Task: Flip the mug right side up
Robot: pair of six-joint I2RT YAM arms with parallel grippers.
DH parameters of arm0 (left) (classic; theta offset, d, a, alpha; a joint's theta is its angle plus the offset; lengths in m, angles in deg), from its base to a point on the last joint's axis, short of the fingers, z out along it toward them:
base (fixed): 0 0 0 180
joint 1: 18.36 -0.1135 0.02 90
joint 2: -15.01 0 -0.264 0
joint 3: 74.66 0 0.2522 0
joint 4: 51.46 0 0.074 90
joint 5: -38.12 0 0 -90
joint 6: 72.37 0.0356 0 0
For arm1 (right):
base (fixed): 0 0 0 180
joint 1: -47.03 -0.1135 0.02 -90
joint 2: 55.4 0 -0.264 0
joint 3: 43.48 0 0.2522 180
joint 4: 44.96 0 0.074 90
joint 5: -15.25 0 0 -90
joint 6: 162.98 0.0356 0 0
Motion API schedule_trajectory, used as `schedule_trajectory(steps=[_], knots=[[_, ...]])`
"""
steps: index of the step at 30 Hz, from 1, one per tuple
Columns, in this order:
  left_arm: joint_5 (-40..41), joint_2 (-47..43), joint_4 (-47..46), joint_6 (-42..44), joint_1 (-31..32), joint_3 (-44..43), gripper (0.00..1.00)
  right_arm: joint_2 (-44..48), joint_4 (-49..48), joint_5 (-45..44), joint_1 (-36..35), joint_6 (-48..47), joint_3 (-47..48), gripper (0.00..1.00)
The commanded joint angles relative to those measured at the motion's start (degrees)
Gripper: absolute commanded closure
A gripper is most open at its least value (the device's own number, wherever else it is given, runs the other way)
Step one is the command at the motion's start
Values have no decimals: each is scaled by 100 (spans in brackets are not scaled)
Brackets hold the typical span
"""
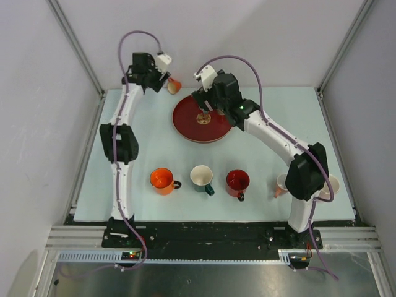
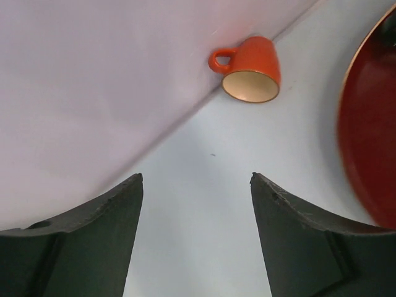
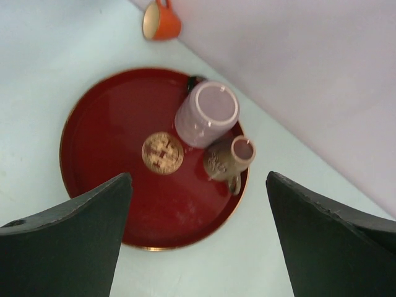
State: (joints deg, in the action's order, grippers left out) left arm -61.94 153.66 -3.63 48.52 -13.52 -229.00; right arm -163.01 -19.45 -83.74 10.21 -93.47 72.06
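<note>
A small orange mug (image 2: 250,68) lies on its side at the foot of the back wall, its cream mouth turned toward my left gripper (image 2: 195,179). That gripper is open, holds nothing, and stands a short way back from the mug (image 1: 174,85). On the red tray (image 3: 99,130) a lavender mug (image 3: 207,114) and a small brown mug (image 3: 229,158) both stand upside down. My right gripper (image 3: 198,176) hovers open above the tray, with nothing between its fingers.
A gold emblem (image 3: 162,153) marks the tray's middle. Along the front of the table (image 1: 266,204) stand upright orange (image 1: 162,180), white-and-teal (image 1: 202,178) and red (image 1: 237,182) mugs. A pink mug (image 1: 281,184) and a cream one (image 1: 332,184) sit partly behind the right arm. White walls close in the back and sides.
</note>
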Motion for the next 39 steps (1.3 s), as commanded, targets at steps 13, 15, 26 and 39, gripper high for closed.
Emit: schedule_trajectory(steps=[13,15,26,39], knots=[[-882,1021,-1913,7200,292,613,29,1103,540,-626,45,-54,-1157,7],[-830,1078,-1774,7525,239,642,30,1146,563,-640,79,-92,-1219,7],[-987,2079,-1711,8436,286,-465,37,1103,679,-710,185,-368,-1044,7],[-1296,2617,-2524,8742,312,-664,61,764,1134,-698,239,-478,-621,8]])
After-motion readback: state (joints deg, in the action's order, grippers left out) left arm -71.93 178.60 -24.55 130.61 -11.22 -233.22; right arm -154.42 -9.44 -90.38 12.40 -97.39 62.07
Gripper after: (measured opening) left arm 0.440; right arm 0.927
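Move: The orange mug lies on its side by the back wall, about 12 cm ahead of the left hand, 7 cm to its right and 16 cm below. The red tray's middle is some 5 cm behind this hand and 21 cm right of it; the pink mug on the tray is about 3 cm ahead and 24 cm right. From the right hand, the orange mug is roughly 29 cm ahead, 26 cm left and 26 cm below. Left hand sinks about 15 cm and forward to the mug's mouth, rolling some 80 degrees, fingers narrowing; right retreats. ##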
